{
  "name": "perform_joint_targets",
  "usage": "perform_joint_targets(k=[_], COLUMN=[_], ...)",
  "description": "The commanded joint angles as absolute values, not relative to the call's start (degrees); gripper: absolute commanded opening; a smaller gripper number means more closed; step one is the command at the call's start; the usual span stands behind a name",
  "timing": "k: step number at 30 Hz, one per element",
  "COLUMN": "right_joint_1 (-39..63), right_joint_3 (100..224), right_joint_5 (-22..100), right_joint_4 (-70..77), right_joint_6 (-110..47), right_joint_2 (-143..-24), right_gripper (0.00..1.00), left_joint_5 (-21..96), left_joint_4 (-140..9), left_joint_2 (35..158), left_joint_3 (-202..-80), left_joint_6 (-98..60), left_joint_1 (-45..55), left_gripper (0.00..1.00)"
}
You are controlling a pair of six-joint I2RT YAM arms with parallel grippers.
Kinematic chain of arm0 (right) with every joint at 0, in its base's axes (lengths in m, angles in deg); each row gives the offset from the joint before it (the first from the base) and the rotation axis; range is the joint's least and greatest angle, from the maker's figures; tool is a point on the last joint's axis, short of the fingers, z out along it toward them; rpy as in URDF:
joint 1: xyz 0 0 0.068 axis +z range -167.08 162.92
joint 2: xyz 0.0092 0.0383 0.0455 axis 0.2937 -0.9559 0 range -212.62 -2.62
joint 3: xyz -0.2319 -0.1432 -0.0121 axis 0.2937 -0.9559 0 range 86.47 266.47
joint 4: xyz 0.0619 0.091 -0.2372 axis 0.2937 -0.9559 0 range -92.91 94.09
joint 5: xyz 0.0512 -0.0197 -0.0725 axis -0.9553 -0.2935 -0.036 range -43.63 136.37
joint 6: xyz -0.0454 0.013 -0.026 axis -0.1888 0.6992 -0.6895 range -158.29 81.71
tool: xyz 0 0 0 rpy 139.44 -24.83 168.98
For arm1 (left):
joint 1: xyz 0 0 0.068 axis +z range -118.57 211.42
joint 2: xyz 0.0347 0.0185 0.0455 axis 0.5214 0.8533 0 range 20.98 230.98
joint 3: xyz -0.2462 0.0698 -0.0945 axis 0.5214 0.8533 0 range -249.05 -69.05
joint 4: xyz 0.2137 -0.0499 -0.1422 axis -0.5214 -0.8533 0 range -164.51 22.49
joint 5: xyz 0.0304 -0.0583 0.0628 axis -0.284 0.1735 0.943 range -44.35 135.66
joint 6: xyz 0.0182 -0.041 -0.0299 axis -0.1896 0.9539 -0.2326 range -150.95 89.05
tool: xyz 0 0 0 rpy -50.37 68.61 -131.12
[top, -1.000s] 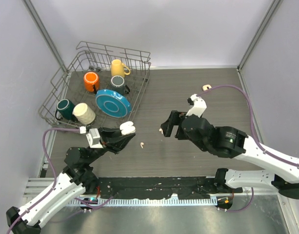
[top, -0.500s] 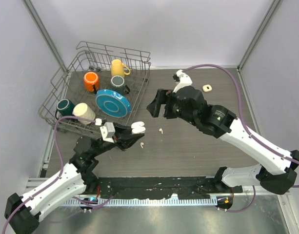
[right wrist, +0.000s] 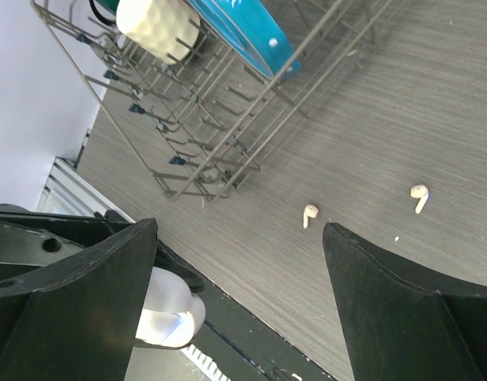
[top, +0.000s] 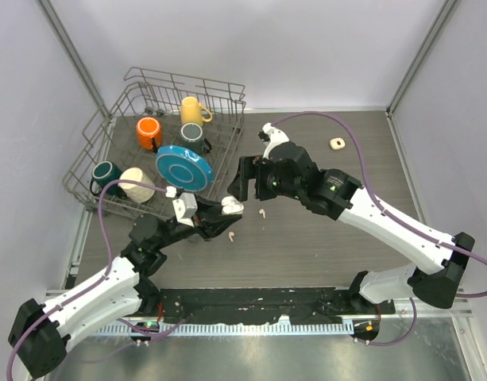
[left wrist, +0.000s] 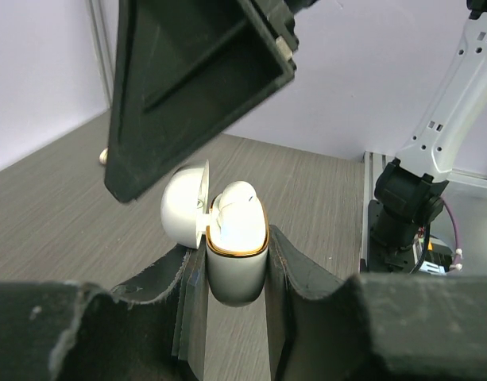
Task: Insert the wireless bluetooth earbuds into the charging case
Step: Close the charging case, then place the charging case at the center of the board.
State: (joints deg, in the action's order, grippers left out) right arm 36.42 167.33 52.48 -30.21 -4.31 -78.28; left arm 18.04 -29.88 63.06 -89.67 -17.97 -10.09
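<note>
My left gripper (top: 219,214) (left wrist: 235,248) is shut on the white charging case (top: 229,208) (left wrist: 235,254). The case stands upright between the fingers, its lid (left wrist: 183,210) swung open to the left. A white earbud lies in its mouth. My right gripper (top: 245,178) (right wrist: 239,228) hangs wide open and holds nothing, just above and beyond the case (right wrist: 168,313). Two white earbuds lie loose on the table: one (top: 229,235) (right wrist: 309,214) beside the case, the other (top: 262,213) (right wrist: 419,194) a little to its right.
A wire dish rack (top: 140,171) (right wrist: 227,119) with mugs and a blue plate (top: 183,167) stands at the back left, close to both grippers. A small pale piece (top: 336,143) lies at the back right. The black front rail (top: 251,302) runs along the near edge.
The right arm has swung left and forward, leaving both loose earbuds on the table, and its open jaws now hang over the case. The left arm has carried the case up and to the right.
</note>
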Motion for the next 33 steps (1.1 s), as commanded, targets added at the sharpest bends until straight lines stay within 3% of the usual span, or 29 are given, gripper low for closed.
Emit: perform_joint_targets(k=[1,16,21,25,33], right_joint_1=[36.1,36.1,36.0,35.0,26.0], right_joint_3=[164.8,150.8,147.6,146.2,151.2], right_joint_5=[48.8,46.1,65.3,74.9,83.3], right_joint_4=[-28.1,-21.1,-24.7,-28.9,-42.7], right_joint_6=[-5.4,0.4,4.4,9.9,12.6], right_joint_2=[-76.1,-65.0,-59.5,-56.1,-55.4], right_gripper=[0.9,0.9,0.9,0.91,0.93], left_joint_5=[17.5,19.9,20.5,22.1,23.4], left_joint_4=[-25.0,-25.9,-32.5,-46.3,-60.1], left_joint_2=[63.5,64.3,65.9,70.1,88.4], left_joint_3=[-92.2,-91.8,-95.3,-102.1,-116.0], left_joint_6=[-18.9,-17.2,-16.2,-12.8,-3.9], left_joint_1=[-10.1,-10.1,-10.1,-10.1,-14.4], left_gripper=[0.0,0.0,0.0,0.0,0.0])
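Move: The open charging case is already in the left hand's fingers, its raised lid on the forward side. From the right hand, whose open finger is above that lid, the case lies about 4 cm back, 4 cm left and 3 cm lower. The blue plate is about 9 cm ahead and 15 cm left of the right hand. One loose earbud lies on the table about 2 cm back and 4 cm left of it, another about 4 cm ahead and 3 cm right. Right finger pushes the lid back and down, then leaves about 12 cm rightward; left carries the case forward-right. ##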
